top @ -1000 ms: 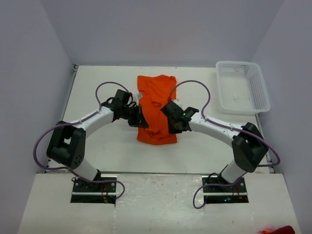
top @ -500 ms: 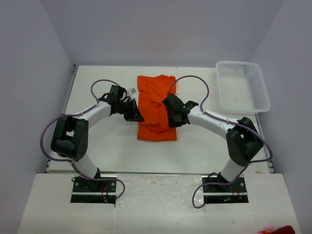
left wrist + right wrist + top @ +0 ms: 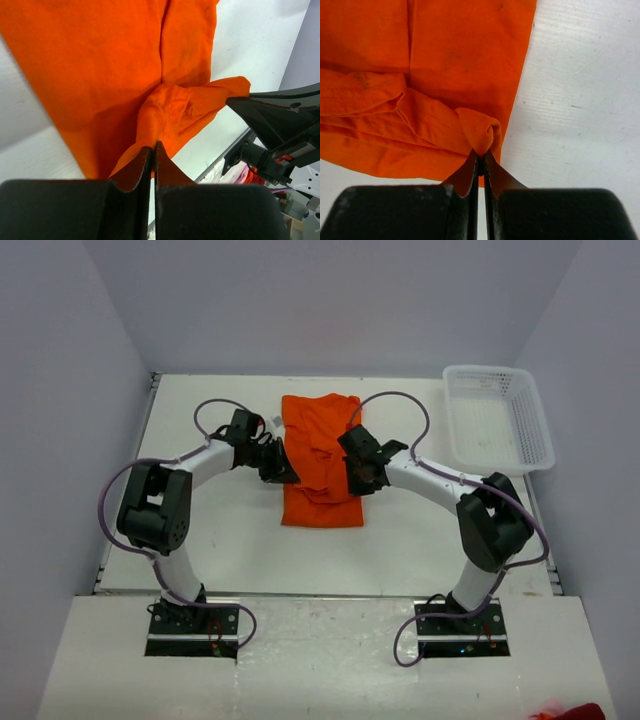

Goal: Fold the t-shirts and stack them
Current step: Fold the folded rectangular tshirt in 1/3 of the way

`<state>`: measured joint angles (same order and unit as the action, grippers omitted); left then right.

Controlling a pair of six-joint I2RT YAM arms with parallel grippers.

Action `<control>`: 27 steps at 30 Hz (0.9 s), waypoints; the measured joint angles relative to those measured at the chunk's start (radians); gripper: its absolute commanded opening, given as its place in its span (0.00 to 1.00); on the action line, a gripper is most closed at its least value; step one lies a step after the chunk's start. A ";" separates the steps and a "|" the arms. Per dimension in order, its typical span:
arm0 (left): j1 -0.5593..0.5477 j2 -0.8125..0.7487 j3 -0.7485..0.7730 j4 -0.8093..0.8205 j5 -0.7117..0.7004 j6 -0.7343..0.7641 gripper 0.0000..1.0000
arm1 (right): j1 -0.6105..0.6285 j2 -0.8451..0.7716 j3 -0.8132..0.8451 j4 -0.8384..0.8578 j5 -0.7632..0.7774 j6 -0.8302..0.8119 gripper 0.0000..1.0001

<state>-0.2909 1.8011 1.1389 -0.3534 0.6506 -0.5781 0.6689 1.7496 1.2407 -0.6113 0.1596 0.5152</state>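
Note:
A bright orange t-shirt (image 3: pixel 318 445) lies partly folded in the middle of the table, long side running away from me. My left gripper (image 3: pixel 287 476) is shut on a pinch of its cloth at the left edge; the wrist view shows the fold (image 3: pixel 170 107) rising from the fingertips (image 3: pixel 153 146). At the right edge my right gripper (image 3: pixel 352 483) is shut on a bunched corner (image 3: pixel 480 131) of the same t-shirt. Both pinched ends are lifted over the lower half of the garment.
A white plastic basket (image 3: pixel 497 418) stands at the back right of the table. The table's front edge (image 3: pixel 330 592) runs just ahead of the arm bases. Grey walls close in the left, right and back sides.
Both grippers have carried the shirt's near hem away from me, toward the far side. The visible orange shape has become shorter, and both arms have reached a little farther forward.

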 measured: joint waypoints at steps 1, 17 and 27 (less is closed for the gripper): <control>0.001 0.003 0.002 0.001 0.000 0.000 0.00 | -0.005 0.000 0.003 0.001 -0.004 -0.003 0.00; 0.041 0.174 0.397 -0.077 -0.119 0.050 0.39 | -0.201 0.228 0.333 0.053 -0.159 -0.168 0.89; 0.062 0.140 0.412 -0.122 -0.147 0.072 0.92 | -0.184 0.031 0.285 0.013 -0.185 -0.214 0.98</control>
<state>-0.2291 1.9411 1.5513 -0.4755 0.5034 -0.5056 0.4850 1.7805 1.5257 -0.5983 -0.0250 0.3016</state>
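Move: About 12 cm straight ahead of the left hand, and 11 cm straight ahead of the right, lie the laying spots for the two held hem corners, on the t-shirt's flat far part some 4 cm below. The middle of the shirt's far edge is about 22 cm ahead and 6 cm right of the left hand. Its near fold is about 10 cm back and 6 cm right of the left hand. The right gripper is roughly 13 cm right of the left hand and 3 cm nearer. Sweeping forward together about 12 cm over the t-shirt, both hands carry the pinched hem towards its far part, nearly level at first, quickest midway. Near the far end they begin to rise and their fingers spread wide, letting go of the hem; both then draw back a couple of centimetres, the right ending some 9 cm up, the left about 5 cm, its fingertips swung forward. ##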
